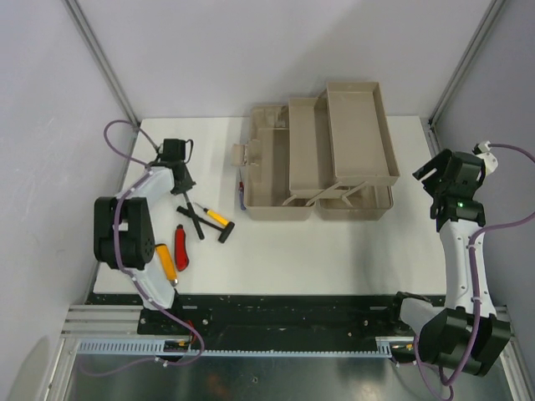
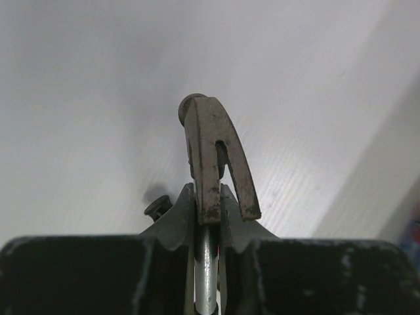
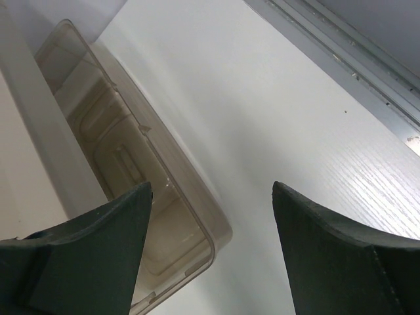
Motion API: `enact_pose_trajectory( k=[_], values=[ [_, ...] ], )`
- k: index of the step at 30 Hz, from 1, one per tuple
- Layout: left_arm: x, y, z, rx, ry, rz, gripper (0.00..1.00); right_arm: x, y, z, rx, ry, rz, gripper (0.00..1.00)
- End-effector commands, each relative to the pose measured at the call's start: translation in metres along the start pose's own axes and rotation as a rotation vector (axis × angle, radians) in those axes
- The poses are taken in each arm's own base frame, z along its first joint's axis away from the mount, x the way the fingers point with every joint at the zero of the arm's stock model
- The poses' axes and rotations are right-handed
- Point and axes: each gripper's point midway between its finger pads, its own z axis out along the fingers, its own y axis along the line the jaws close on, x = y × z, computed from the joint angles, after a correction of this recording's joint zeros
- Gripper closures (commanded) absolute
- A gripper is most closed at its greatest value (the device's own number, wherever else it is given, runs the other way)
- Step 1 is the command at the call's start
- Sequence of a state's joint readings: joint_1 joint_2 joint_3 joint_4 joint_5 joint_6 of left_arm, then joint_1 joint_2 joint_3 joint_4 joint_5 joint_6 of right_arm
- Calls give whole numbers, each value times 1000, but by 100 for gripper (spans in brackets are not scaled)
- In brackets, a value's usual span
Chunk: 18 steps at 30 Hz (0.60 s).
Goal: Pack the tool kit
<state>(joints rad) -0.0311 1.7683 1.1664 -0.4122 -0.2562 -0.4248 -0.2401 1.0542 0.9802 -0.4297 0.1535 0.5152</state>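
Note:
The beige toolbox (image 1: 311,203) stands open at the back middle of the table, its fold-out tray (image 1: 359,134) raised on the right. My left gripper (image 1: 185,189) is shut on the metal shaft of a claw hammer (image 2: 211,147), just below its rusty head. The hammer's black handle (image 1: 195,221) slants toward the near edge, low over the table. A yellow-handled tool (image 1: 219,220), a red-handled tool (image 1: 180,247) and an orange-handled tool (image 1: 168,264) lie nearby. My right gripper (image 1: 431,180) is open and empty beside the toolbox's right end (image 3: 197,216).
The white tabletop (image 1: 334,259) ends at a black rail along the near side. Grey walls and metal posts close in the left, back and right. The left arm's purple cable (image 1: 125,134) loops above the table's left corner.

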Motion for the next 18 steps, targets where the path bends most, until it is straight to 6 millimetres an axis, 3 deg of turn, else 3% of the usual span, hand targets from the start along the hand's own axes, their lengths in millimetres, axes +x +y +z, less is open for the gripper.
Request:
enact_pose_trajectory(
  k=[1, 6, 12, 15, 18],
  values=[
    [-77, -8, -69, 71, -222, -29, 100, -20, 7, -8, -38, -74, 6, 21],
    [-108, -46, -121, 287, -294, -16, 100, -21, 7, -10, -41, -74, 2, 21],
    [-122, -143, -182, 643, -309, 127, 100, -20, 4, -12, -36, -72, -2, 21],
    [-124, -187, -197, 783, -272, 151, 100, -21, 4, -14, -37, -73, -2, 21],
    [-119, -230, -195, 893, -214, 184, 100, -20, 5, -15, -46, -69, 2, 21]
  ],
)
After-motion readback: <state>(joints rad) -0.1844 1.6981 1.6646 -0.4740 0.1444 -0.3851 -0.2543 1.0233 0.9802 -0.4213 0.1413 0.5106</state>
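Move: The hammer is already pinched just behind its head in my left hand. The open left bin of the toolbox lies about 29 cm to this hand's right and 7 cm ahead, roughly level with it. The blue screwdriver is about 20 cm right and 3 cm back; the yellow screwdriver about 11 cm right and 9 cm back, both some 4 cm lower. From my right hand the bin is about 42 cm left, 14 cm ahead and 18 cm below. I keep my left fingers shut on the hammer and raise it fast, some 22 cm, nearly straight up at first. Then I swing right, about 15 cm in all, while reaching a little forward, towards the toolbox. On the way my wrist tips the fingers up from the table and turns clockwise, each by some 25 degrees. ##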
